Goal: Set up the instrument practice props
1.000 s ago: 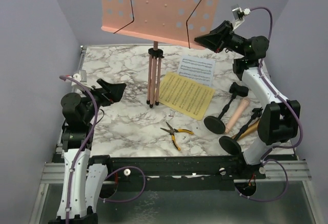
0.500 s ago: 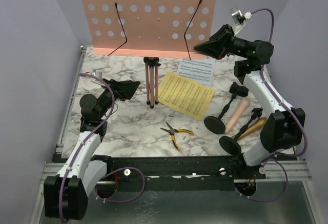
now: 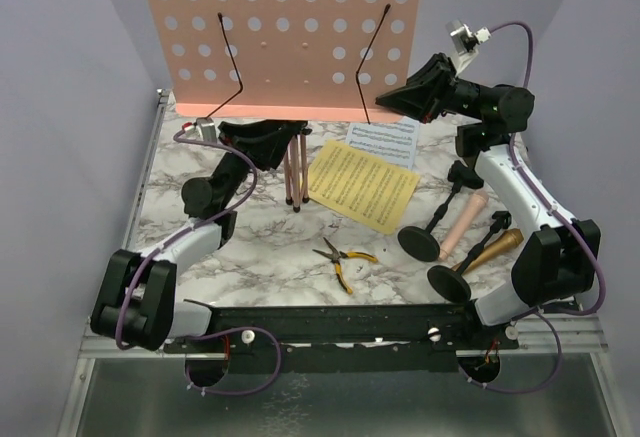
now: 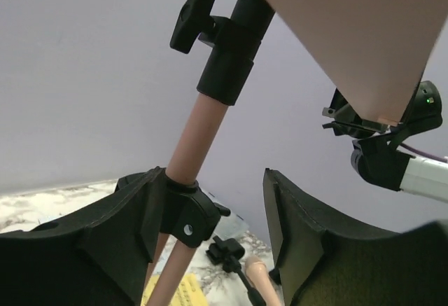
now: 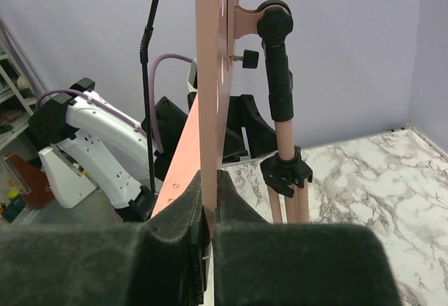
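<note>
The pink music rack stands at the back of the table, its perforated desk raised nearly upright on the tripod pole. My right gripper is shut on the desk's right edge. My left gripper is open just short of the pole; the black collar is beyond the left finger and the right finger stands apart. The white page and the yellow page lie flat to the right of the tripod. A pink microphone, a gold microphone and two black holders lie at the right.
Yellow-handled pliers lie near the front edge, in the middle. Two black wire page arms stick out in front of the desk. Purple walls close in the left, right and back sides.
The desk has swung up from a forward tilt to nearly upright. My left arm has reached forward from the left side toward the tripod pole, and its jaws have narrowed.
</note>
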Controlling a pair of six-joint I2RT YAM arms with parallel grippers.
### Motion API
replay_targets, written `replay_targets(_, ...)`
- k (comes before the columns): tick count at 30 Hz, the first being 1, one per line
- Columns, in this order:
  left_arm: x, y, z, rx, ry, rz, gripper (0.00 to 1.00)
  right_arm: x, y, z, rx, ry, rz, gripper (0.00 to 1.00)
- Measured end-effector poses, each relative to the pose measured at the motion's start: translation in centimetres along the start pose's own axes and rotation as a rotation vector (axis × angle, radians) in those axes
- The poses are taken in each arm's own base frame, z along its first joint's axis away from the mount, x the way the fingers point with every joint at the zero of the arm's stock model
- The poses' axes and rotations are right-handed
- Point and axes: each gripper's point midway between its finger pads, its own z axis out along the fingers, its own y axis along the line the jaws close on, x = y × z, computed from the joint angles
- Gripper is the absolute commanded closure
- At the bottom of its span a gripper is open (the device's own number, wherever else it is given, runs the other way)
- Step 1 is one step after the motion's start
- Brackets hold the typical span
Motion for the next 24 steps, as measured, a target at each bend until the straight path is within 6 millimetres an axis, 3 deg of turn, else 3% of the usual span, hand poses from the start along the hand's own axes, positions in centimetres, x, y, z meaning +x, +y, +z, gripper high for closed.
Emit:
replay_targets(8, -0.2, 0.1, 1.8, 0.004, -0.096, 0.066, 0.46, 0.0, -0.1, 0.1, 0.006, -0.005, 0.011, 1.0)
replay_targets(14, -1.1, 0.2, 2.8, -0.078, -0.181, 0.208, 0.58, 0.2, 0.1, 0.8, -0.001, -0.005, 0.016, 1.0)
replay_targets(24, -2.0, -0.3, 4.2, -0.227, -0.256, 0.444, 0.53, 0.2, 0.6, 1.0, 0.001, -0.001, 0.016, 1.0)
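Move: The stand's bare pole, just under its upper collar, lies about 4 cm ahead of the left hand, 2 cm to its right and 3 cm higher. The tripod hub is about 4 cm ahead, 2 cm right and 2 cm below; the middle of the desk's lower edge hangs some 3 cm back, 2 cm right and 4 cm above. From the right hand that pole spot is roughly 7 cm ahead, 18 cm left and 5 cm lower. The left hand rises and eases forward beneath the desk, about 5 cm in all, towards the pole just under the upper collar, while its wrist swings some 30 degrees counter-clockwise, the fingers tip a little farther up and they partly close around the pole without shutting on it. The right hand keeps its pinch on the desk's right edge and shifts about 1 cm to the left. ##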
